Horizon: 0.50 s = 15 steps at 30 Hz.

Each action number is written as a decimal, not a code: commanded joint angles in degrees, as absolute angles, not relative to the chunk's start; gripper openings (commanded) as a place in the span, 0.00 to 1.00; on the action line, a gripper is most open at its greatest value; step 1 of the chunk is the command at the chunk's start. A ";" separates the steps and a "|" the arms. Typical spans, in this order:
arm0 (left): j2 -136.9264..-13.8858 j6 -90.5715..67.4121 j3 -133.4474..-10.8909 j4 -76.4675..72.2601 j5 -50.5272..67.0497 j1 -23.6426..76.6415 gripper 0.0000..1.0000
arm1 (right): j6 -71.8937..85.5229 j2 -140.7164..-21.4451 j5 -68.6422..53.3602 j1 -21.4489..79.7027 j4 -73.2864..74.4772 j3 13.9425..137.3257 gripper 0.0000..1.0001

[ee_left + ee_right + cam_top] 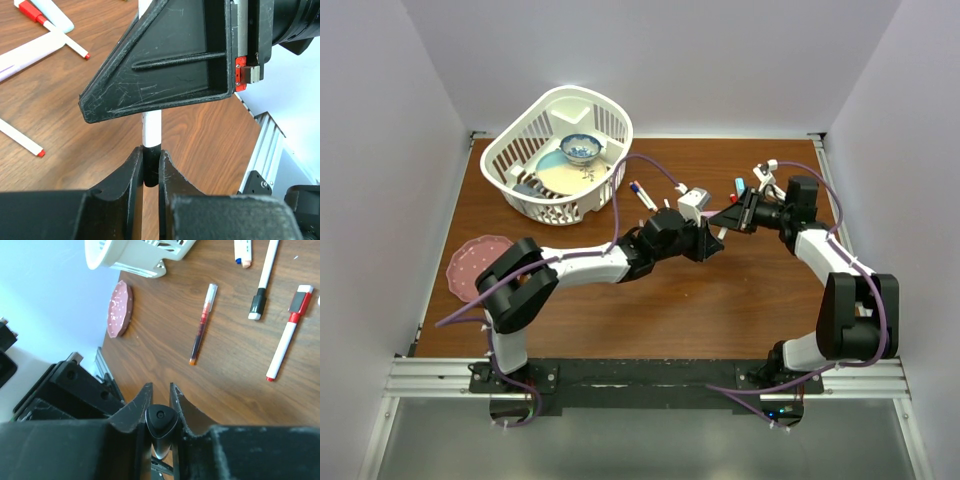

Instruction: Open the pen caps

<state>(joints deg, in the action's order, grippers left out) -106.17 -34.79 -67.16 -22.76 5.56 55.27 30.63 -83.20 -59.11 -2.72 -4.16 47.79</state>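
Note:
A white pen (151, 129) hangs over the table between my two grippers. My left gripper (151, 152) is shut on its black pen cap (151, 167). In the right wrist view, my right gripper (161, 387) is shut round the pen's other end, a black three-sided butt (161, 420) seen end-on. From above, the left gripper (713, 243) and right gripper (728, 222) meet nose to nose right of the table's middle. The right gripper's finger (165, 65) hides most of the barrel.
Loose pens lie on the wood: a thin red one (201, 325), a black-capped one (262, 280), a red-capped one (289, 335), and more (70, 45) to the far left of the left gripper. A white basket (535, 195) holding a bowl (581, 148) stands at back left. A pink plate (478, 265) sits at the left edge.

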 commanded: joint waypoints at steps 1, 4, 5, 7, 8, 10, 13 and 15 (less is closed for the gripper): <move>-104.24 -34.71 -65.83 -24.53 6.42 55.46 0.00 | 29.71 -79.64 -57.67 -4.56 -4.67 48.25 0.00; -104.59 -35.59 -65.66 -21.80 9.82 55.46 0.00 | 28.30 -75.42 -51.36 -7.38 -3.26 48.78 0.00; -105.29 -35.68 -65.48 -21.10 11.93 55.46 0.00 | 27.95 -74.63 -49.59 -7.99 -2.82 49.56 0.00; -106.34 -35.34 -65.48 -17.68 18.85 55.55 0.00 | 27.60 -73.92 -46.69 -9.05 -0.63 51.23 0.00; -106.70 -34.90 -65.22 -15.58 20.03 55.46 0.00 | 27.60 -74.18 -44.32 -9.31 -0.18 53.42 0.00; -105.39 -32.10 -61.64 -11.35 21.70 55.46 0.00 | 28.91 -75.58 -42.81 -10.80 1.32 55.45 0.00; -99.86 -28.41 -55.92 -8.54 21.28 55.37 0.00 | 32.60 -78.13 -42.10 -12.22 1.23 58.88 0.00; -96.34 -26.73 -54.32 -4.86 21.36 55.28 0.00 | 33.22 -80.50 -42.71 -12.31 1.84 60.73 0.00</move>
<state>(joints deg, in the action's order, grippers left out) -101.78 -32.34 -59.48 -18.37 17.10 55.07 31.00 -78.30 -48.12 -9.93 5.02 54.59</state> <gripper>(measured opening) 0.151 0.190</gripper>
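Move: The left fingers already hold the pen's black cap and the right fingers its white body. The body runs about 5 cm ahead, 4 cm right and 2 cm above the left hand; the cap is about 5 cm back, 4 cm left and 2 cm below the right hand. On the table some 17 cm below the right hand, the red-capped marker lies about 6 cm ahead and 6 cm left, the purple marker about 12 cm straight ahead. Still gripping cap and body, the two hands pull against each other: the right goes right and up, and the left is first tugged along a little to the right and up while easing back. Then they spring apart, the right ending about 6 cm right with some forward and up, the left some 5 cm back, dropping and swinging left, turning clockwise. Both keep their hold. ##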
